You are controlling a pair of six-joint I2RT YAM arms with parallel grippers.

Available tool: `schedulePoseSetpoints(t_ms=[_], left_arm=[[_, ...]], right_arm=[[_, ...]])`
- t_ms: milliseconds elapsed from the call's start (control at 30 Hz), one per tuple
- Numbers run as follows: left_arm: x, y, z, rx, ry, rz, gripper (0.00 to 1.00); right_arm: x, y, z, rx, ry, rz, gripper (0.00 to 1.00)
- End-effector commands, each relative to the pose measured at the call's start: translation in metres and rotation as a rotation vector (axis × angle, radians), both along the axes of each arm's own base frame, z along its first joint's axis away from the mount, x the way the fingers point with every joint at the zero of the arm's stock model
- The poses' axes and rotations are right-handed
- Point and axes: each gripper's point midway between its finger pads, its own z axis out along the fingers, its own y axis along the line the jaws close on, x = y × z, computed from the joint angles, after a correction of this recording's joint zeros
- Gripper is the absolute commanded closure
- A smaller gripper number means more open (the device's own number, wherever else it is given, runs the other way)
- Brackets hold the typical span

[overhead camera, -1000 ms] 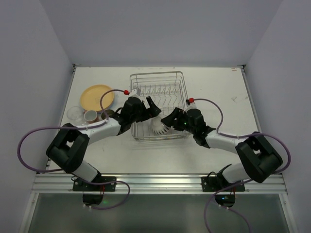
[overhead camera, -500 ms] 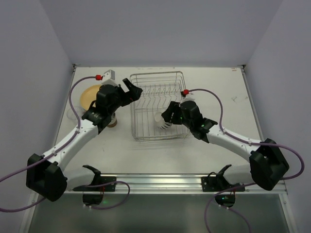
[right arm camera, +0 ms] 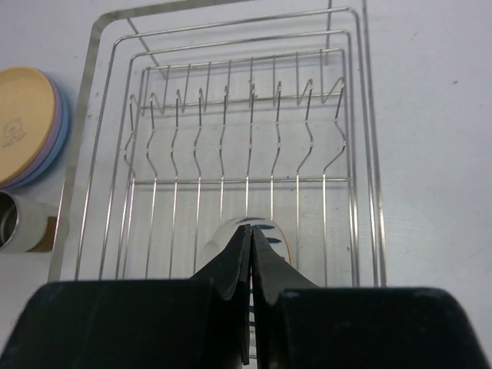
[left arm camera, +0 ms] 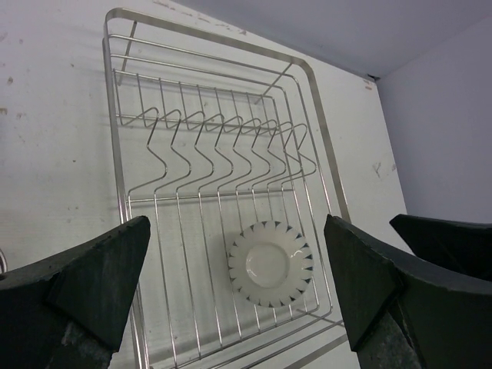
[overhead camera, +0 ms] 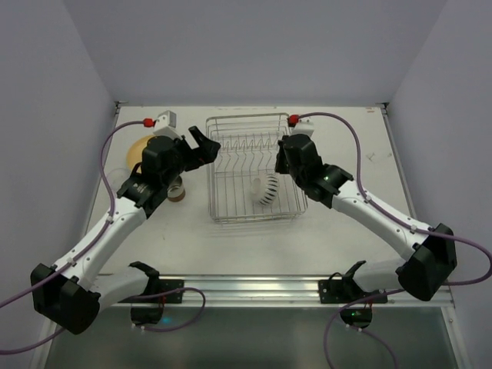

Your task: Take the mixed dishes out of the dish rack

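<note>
The dish rack is a silver wire basket in the middle of the table. It holds only the white ribbed bowl, which lies in its near right part. The bowl also shows in the left wrist view and in the right wrist view, partly behind my fingers. My left gripper is open and empty, raised over the rack's left edge. In its own view it is wide open. My right gripper is shut and empty, above the bowl.
A stack of plates with a yellow-orange one on top lies left of the rack, partly under my left arm. It also shows in the right wrist view. A brown-and-cream cup stands near it.
My left arm has pulled out of the rack, to the left and up. My right gripper has risen away from the bowl, which now lies a little further right in the rack.
</note>
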Motion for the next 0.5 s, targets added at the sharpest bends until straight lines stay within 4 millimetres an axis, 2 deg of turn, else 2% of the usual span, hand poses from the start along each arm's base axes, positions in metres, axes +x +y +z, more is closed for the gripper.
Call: schedulePoseSetpoints(t_ms=[0, 100, 167, 200, 267, 300, 367, 467], left_arm=[[-0.005, 0.004, 0.004, 0.024, -0.016, -0.009, 0.00], [-0.007, 0.004, 0.003, 0.025, -0.013, -0.014, 0.00], [-0.006, 0.002, -0.001, 0.024, -0.008, -0.021, 0.00], [-0.007, 0.000, -0.004, 0.022, 0.000, -0.031, 0.00], [-0.006, -0.004, -0.010, 0.014, 0.014, -0.046, 0.00], [-0.006, -0.009, -0.013, 0.002, 0.015, -0.067, 0.00], [-0.005, -0.014, -0.021, -0.010, 0.036, -0.077, 0.00], [-0.007, -0.030, -0.030, -0.031, 0.053, -0.123, 0.00]], right_arm=[[0.005, -0.026, 0.016, -0.162, -0.021, -0.066, 1.00], [0.001, -0.019, 0.004, -0.176, 0.032, -0.022, 1.00], [-0.004, -0.012, -0.008, -0.124, 0.070, -0.001, 0.96], [-0.006, -0.009, -0.010, -0.101, 0.076, 0.012, 0.91], [-0.008, -0.004, -0.019, -0.043, 0.112, 0.031, 0.72], [-0.011, 0.002, -0.024, 0.010, 0.150, 0.069, 0.59], [-0.012, 0.006, -0.030, 0.058, 0.186, 0.097, 0.51], [-0.016, 0.012, -0.043, 0.134, 0.265, 0.130, 0.47]])
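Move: The bowl lies free on its side in the dish rack, almost straight beneath the shut right fingers: about 19 cm down, 1 cm ahead and 2 cm to the left. Counted from the right hand, the rack's right rail runs some 11 cm to the right and level with it, its near rail about 10 cm back and 3 cm left, and its wire plate holders roughly 13 cm ahead and 6 cm left. From the left hand the bowl is about 15 cm to the right, level with it, and 22 cm below. The bowl, already out of the grip, is approached again from above: the right hand rises barely 1.5 cm, then turns back down some 5 cm towards it, opening its shut fingers to about half and tipping them about 10 degrees further down, without touching it. The left hand, wide open, starts sinking over the rack's left side, about 2.5 cm. ##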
